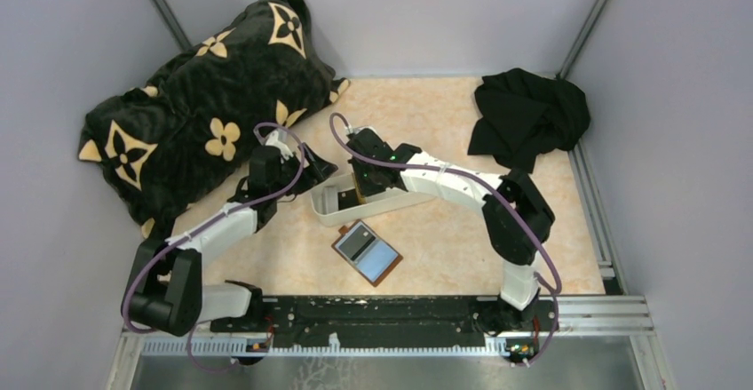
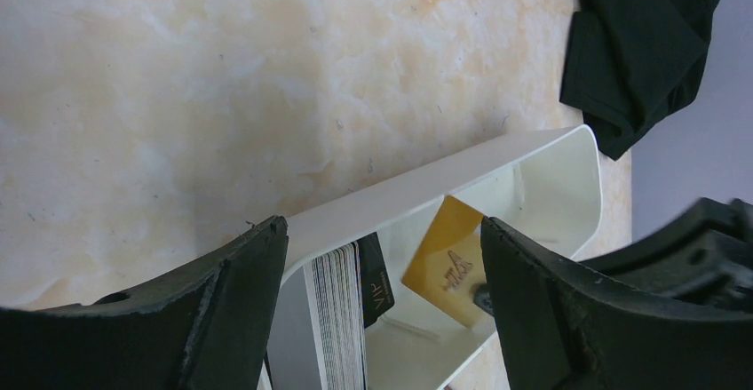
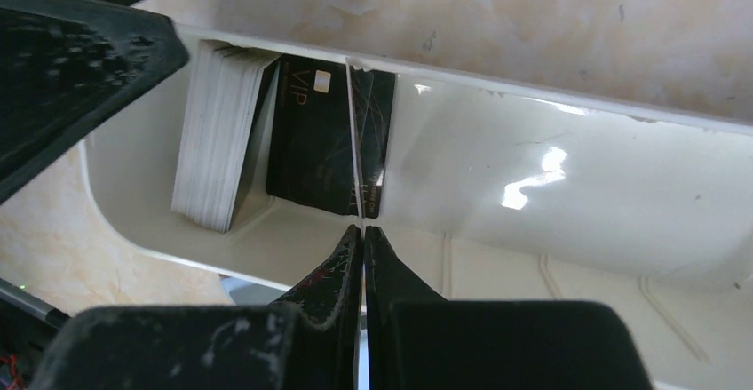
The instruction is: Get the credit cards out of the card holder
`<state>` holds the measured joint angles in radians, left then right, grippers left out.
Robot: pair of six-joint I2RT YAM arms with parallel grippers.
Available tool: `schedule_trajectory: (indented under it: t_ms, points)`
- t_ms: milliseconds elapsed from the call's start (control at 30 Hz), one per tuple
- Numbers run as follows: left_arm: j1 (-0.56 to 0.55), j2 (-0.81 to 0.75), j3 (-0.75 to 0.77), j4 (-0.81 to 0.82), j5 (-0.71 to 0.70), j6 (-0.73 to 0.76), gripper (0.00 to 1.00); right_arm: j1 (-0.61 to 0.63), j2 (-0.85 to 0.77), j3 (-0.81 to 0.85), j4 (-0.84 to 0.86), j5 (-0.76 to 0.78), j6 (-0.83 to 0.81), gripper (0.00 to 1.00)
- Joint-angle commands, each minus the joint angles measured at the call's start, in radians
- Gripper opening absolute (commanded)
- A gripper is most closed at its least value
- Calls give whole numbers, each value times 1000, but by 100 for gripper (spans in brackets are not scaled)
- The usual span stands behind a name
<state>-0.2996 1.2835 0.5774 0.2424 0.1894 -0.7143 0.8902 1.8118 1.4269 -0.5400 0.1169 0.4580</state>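
The card holder (image 1: 367, 252) lies open on the table, brown-edged and blue-grey inside, with a dark rectangle (image 1: 358, 242) on its far half. Just beyond it, my right gripper (image 3: 362, 230) is shut on a gold credit card (image 2: 448, 261), which shows edge-on in the right wrist view and hangs inside the white tray (image 1: 330, 203). A thick stack of white cards (image 3: 217, 137) and a black VIP card (image 3: 311, 141) stand at the tray's end. My left gripper (image 2: 384, 230) is open and holds nothing, its fingers on either side of that tray end.
A black pillow (image 1: 204, 106) with gold flowers fills the back left, close behind my left arm. A crumpled black cloth (image 1: 528, 119) lies at the back right. Grey walls enclose the table on three sides.
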Motion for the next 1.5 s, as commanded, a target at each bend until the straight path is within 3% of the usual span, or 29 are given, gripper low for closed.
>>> schedule_trajectory:
  t_ms: [0, 833, 900, 1000, 1467]
  points:
    - [-10, -41, -26, 2, 49, -24, 86, 19, 53, 51, 2, -28, 9, 0]
    - [-10, -53, -5, -25, 65, 12, 86, 86, 217, 273, -75, -70, 19, 0]
    - [-10, -45, -5, -20, 77, 11, 86, 90, 207, 273, -68, -77, 18, 5]
    - [-10, -33, -7, -19, 86, 5, 86, 97, 181, 260, -42, -71, 9, 25]
    - [-10, -11, -7, -24, 104, 8, 86, 105, 116, 193, 97, -134, 16, 25]
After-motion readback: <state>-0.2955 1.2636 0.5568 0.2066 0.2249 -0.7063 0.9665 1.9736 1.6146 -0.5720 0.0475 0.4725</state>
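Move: The right hand already holds the gold card on edge over the white bin. Its place, the black VIP card leaning in the bin, is about 4 cm left, 3 cm ahead and 4 cm below. The card stack stands some 8 cm left and 2 cm ahead, the open card holder about 12 cm back and 1 cm right. From the left hand the black card is about 6 cm right, 2 cm back and 7 cm down. The right hand lowers its gold card 3 cm, then carries it 5 cm left towards the stack, opens and rises. ##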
